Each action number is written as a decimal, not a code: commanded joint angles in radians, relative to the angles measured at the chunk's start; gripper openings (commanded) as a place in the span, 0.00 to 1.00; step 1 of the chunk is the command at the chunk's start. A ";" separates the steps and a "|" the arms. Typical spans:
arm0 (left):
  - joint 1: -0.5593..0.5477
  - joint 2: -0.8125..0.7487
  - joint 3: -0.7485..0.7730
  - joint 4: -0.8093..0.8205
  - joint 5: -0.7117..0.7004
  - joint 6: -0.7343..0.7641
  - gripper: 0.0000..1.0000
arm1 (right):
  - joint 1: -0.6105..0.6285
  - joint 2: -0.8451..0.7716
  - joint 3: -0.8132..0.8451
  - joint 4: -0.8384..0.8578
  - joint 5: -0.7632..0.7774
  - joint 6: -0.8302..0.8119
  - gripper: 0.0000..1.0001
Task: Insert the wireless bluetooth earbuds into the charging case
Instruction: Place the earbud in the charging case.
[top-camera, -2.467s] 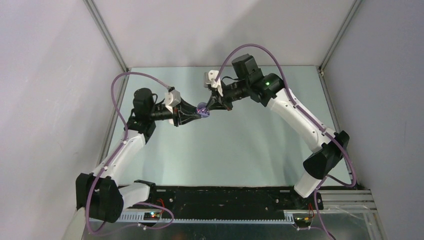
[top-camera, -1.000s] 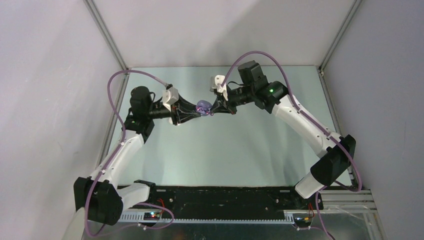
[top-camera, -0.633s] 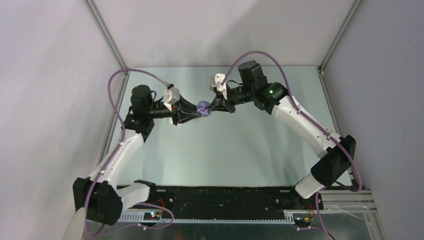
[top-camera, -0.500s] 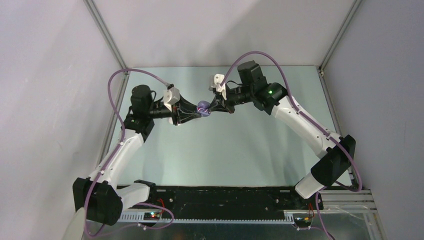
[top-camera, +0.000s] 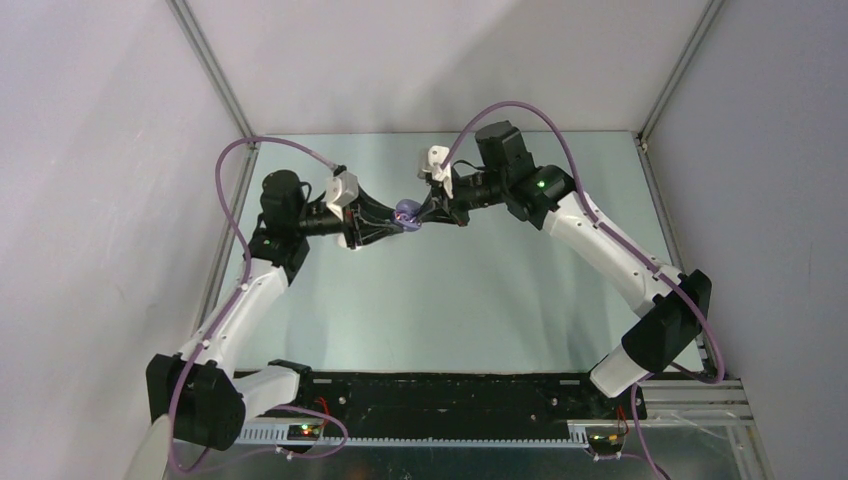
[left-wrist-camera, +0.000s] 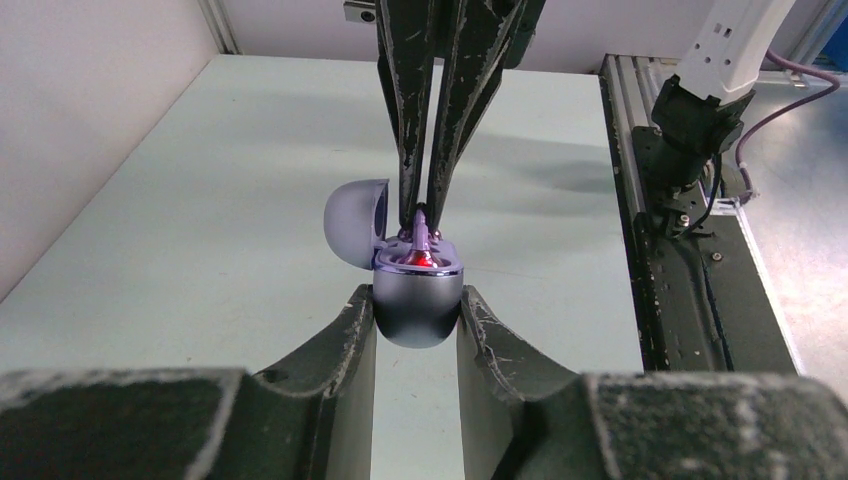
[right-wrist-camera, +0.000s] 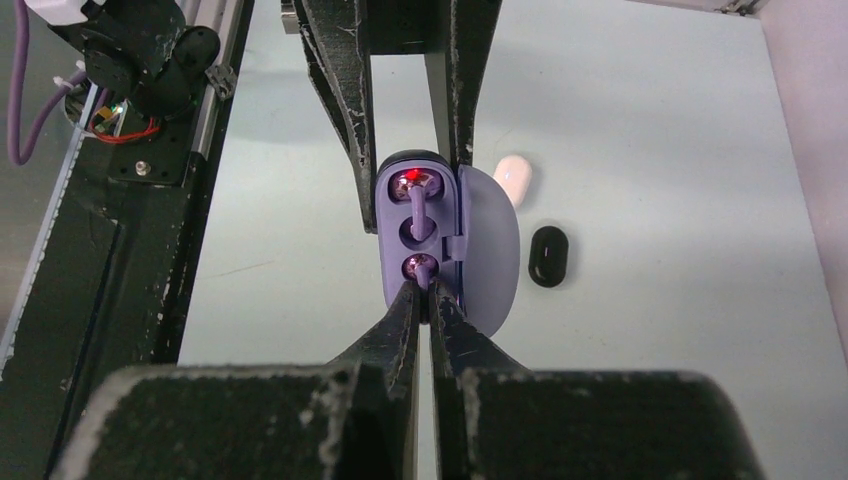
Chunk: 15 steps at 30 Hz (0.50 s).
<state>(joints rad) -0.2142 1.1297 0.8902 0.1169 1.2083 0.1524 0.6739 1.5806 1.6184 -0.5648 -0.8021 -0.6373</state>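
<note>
The lavender charging case (left-wrist-camera: 418, 305) is held in the air with its lid (left-wrist-camera: 355, 220) swung open, and my left gripper (left-wrist-camera: 418, 312) is shut on its rounded base. One lavender earbud (right-wrist-camera: 415, 203) sits in the far socket beside a red light. My right gripper (right-wrist-camera: 427, 292) is shut on the stem of a second lavender earbud (right-wrist-camera: 421, 268), whose head rests at the near socket. In the top view the two grippers meet at the case (top-camera: 406, 213) above the far middle of the table.
On the table below lie a white-pink oval piece (right-wrist-camera: 513, 176) and a black oval piece (right-wrist-camera: 547, 255), to the left of the case. The black base rail (right-wrist-camera: 110, 250) runs along the near edge, with the left arm's mount (left-wrist-camera: 690, 120) on it.
Since the earliest frame the right wrist has turned and shifted slightly, and the case has moved up a little with the left gripper. Over the last second nothing has visibly moved.
</note>
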 joint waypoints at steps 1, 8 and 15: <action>-0.002 -0.002 0.000 0.140 0.024 -0.076 0.00 | -0.021 -0.008 0.000 0.028 -0.003 0.056 0.05; 0.000 0.002 0.004 0.115 0.024 -0.062 0.00 | -0.049 -0.019 0.059 0.005 -0.041 0.081 0.30; 0.014 0.013 0.026 0.027 0.007 0.015 0.00 | -0.085 -0.093 0.090 -0.098 -0.071 0.050 0.55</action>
<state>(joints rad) -0.2039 1.1408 0.8829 0.1856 1.1984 0.1093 0.6102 1.5677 1.6623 -0.6285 -0.8555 -0.5686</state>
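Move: The right hand's shut fingertips are at the second purple earbud, in the near end of the open charging case; the middle of the case lies about 2 cm to their left and 2 cm below, level fore and aft. From the left hand, which grips the case, its middle is about 2 cm to the right, level otherwise. On the table some 30 cm below the right hand, the black case lies about 5 cm ahead and 7 cm left, and the white case about 3 cm ahead and 14 cm left. The right hand lets go of the second earbud, its fingers spreading from nearly shut to about half open as it backs away from the charging case, some 2 cm to the right and about 1.5 cm up, with the wrist tipping only some 5 degrees. The left hand keeps its unchanged grip on the case and holds it out almost still, drifting less than a centimetre forward. ##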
